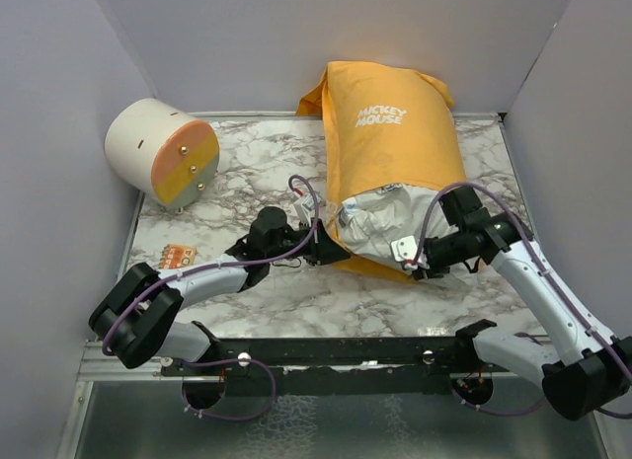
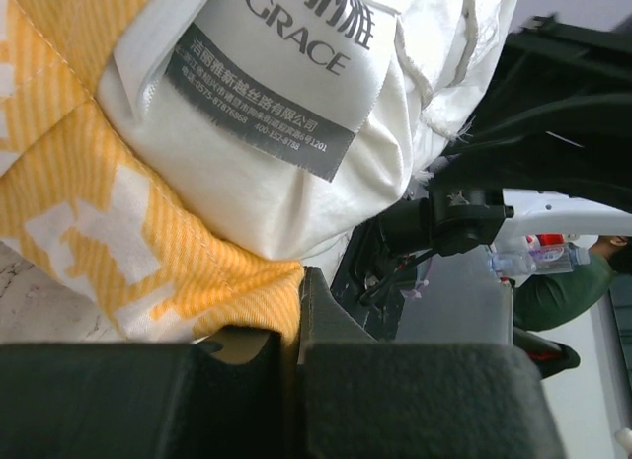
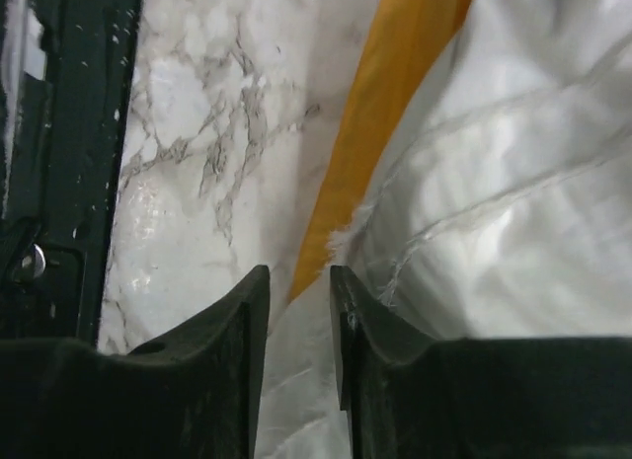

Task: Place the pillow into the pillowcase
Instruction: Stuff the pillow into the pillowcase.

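Note:
The orange-yellow pillowcase lies on the marble table with its "MICKEY MOUSE" lettering up. The white pillow is mostly inside it, and its near end bulges out of the case's mouth. My left gripper is at the mouth's left corner, shut on the pillowcase edge. In the left wrist view the pillow and its grey label sit just above the gripper. My right gripper is at the mouth's near right. Its jaws stand slightly apart over white pillow fabric and an orange pillowcase strip.
A cream-and-orange cylinder lies at the table's back left. A small orange card rests near the left arm. Grey walls close in the marble table on three sides. A black rail runs along the near edge.

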Robot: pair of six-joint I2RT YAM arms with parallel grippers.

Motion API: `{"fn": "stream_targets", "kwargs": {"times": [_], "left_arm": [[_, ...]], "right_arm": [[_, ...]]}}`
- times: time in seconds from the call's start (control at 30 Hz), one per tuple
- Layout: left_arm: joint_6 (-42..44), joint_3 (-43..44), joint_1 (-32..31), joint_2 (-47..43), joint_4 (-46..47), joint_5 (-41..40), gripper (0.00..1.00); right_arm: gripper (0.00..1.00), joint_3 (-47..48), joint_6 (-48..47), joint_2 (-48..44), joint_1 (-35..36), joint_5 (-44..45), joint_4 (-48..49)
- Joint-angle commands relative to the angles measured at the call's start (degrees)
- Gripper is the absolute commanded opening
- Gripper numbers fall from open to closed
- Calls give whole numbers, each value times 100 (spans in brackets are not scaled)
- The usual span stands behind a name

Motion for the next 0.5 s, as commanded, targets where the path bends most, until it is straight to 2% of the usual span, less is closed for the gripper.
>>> {"fn": "stream_targets", "kwargs": {"times": [0.0, 0.13, 0.23, 0.33, 0.47], "left_arm": [[72, 199, -1, -228, 16, 444, 0], [65, 153, 6, -207, -46, 491, 0], [21, 77, 4, -218, -51, 534, 0], [26, 9, 4, -261, -85, 586, 0], [23, -67, 12, -297, -82, 559, 0]], "right_arm": [[24, -726, 742, 157, -38, 1687, 2222], [2, -937, 2817, 751, -34, 3980, 6251], [1, -897, 2968, 1220, -45, 4551, 8277], [1, -831, 2765, 1945, -45, 4816, 9527], [1, -908, 2599, 2937, -43, 5168, 10131]]}}
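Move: Just ahead of the right hand bulges the uncovered end of the pillow, its middle about 14 cm forward, 3 cm left and 6 cm lower. The pillowcase's upper rim crosses it some 24 cm ahead and 3 cm left, roughly level in height; the lower rim lies about 1 cm ahead, 6 cm left and 14 cm down. From the left hand, which already grips the mouth's left edge, the pillow end is about 8 cm forward, 15 cm right and 4 cm lower. Thrusting forward about 24 cm, the right hand shoves the pillow's near end into the pillowcase mouth; it dips some 5 cm early on, while its half-open fingers shut. The wrist swings some 50 degrees, clockwise and tipping up, so the fingers go from left-and-down to forward-and-down. The left hand keeps its pinch on the mouth's left edge, easing only slightly forward. ##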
